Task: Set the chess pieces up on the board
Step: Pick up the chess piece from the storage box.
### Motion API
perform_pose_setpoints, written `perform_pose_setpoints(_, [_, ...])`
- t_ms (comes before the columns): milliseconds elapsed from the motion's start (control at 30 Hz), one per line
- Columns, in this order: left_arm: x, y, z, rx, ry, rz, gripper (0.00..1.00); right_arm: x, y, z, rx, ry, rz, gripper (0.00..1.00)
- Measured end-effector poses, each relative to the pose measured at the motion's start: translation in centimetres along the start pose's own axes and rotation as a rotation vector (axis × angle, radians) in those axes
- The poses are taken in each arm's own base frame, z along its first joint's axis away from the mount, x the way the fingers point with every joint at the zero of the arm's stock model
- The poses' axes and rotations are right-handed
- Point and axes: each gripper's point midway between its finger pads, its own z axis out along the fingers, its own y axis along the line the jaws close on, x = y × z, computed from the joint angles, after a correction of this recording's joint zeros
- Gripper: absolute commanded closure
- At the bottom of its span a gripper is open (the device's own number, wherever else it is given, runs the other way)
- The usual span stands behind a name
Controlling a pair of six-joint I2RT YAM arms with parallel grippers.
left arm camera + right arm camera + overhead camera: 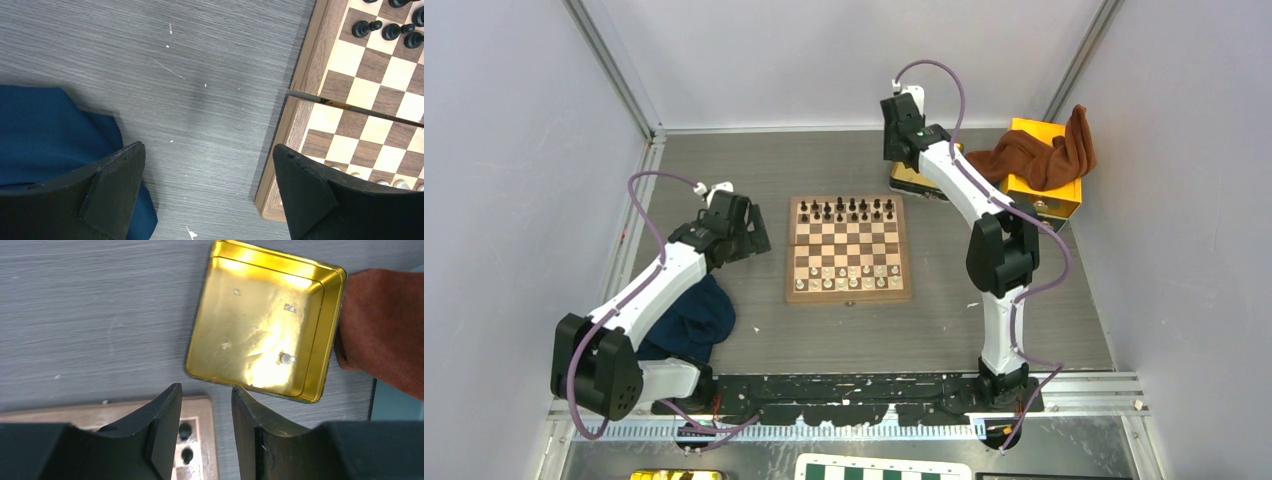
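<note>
The wooden board (849, 250) lies mid-table. Dark chess pieces (849, 210) fill its two far rows and cream ones (844, 277) its two near rows but for one square at the left end. My left gripper (749, 232) hovers just left of the board, wide open and empty; in the left wrist view, the left gripper (209, 150) spans bare table beside the board's border (300, 95). My right gripper (902, 160) hangs past the board's far right corner. In the right wrist view, the right gripper (206, 390) is open and empty, above that corner's two dark pieces (185, 431). One cream piece (286, 358) lies in the gold tray (240, 315).
A blue cloth (689, 320) lies under the left arm. At the back right, a yellow box (1049, 190) carries a brown cloth (1044, 155), and the tray (902, 183) sits beside it. A green-and-white board (884, 468) shows past the near edge.
</note>
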Motion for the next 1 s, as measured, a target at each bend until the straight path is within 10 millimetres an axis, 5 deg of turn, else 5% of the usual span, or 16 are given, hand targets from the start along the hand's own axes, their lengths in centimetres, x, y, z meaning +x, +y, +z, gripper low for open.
perform_pose_setpoints(367, [-0.5,-0.8,1.3,-0.018,0.03,0.011,0.02,5.9,-7.0,7.3,0.163,0.184,0.082,0.53])
perform_pose_setpoints(667, [-0.3,-0.7,1.4,-0.024,0.036,0.017,0.02,6.6,-10.5,9.3,0.213,0.212,0.163,0.53])
perform_pose_setpoints(1000, [-0.5,-0.5,1.4,-0.031,0.032,0.032,0.01,7.9,-11.3,10.4,0.216,0.247,0.201,0.53])
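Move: The last white pawn, in the storage box's near right corner, lies about 13 cm right of the right hand, 4 cm ahead and 16 cm below. The box's middle is roughly 4 cm left of the pawn and 4 cm farther out; the brown cloth some 21 cm right of the pawn, 3 cm farther out; the chessboard's middle 24 cm left of the pawn and 18 cm nearer. From the left hand, the pawn is about 25 cm ahead, 46 cm right, 9 cm below. Heading for the white pawn in the storage box, the right hand swings about 12 cm right while sinking about as far, edging slightly forward, and ends over the box's near right corner. The wrist turns some 15 degrees clockwise and tips farther down; the fingers stay about half open, close above the pawn, with no touch to be seen. ##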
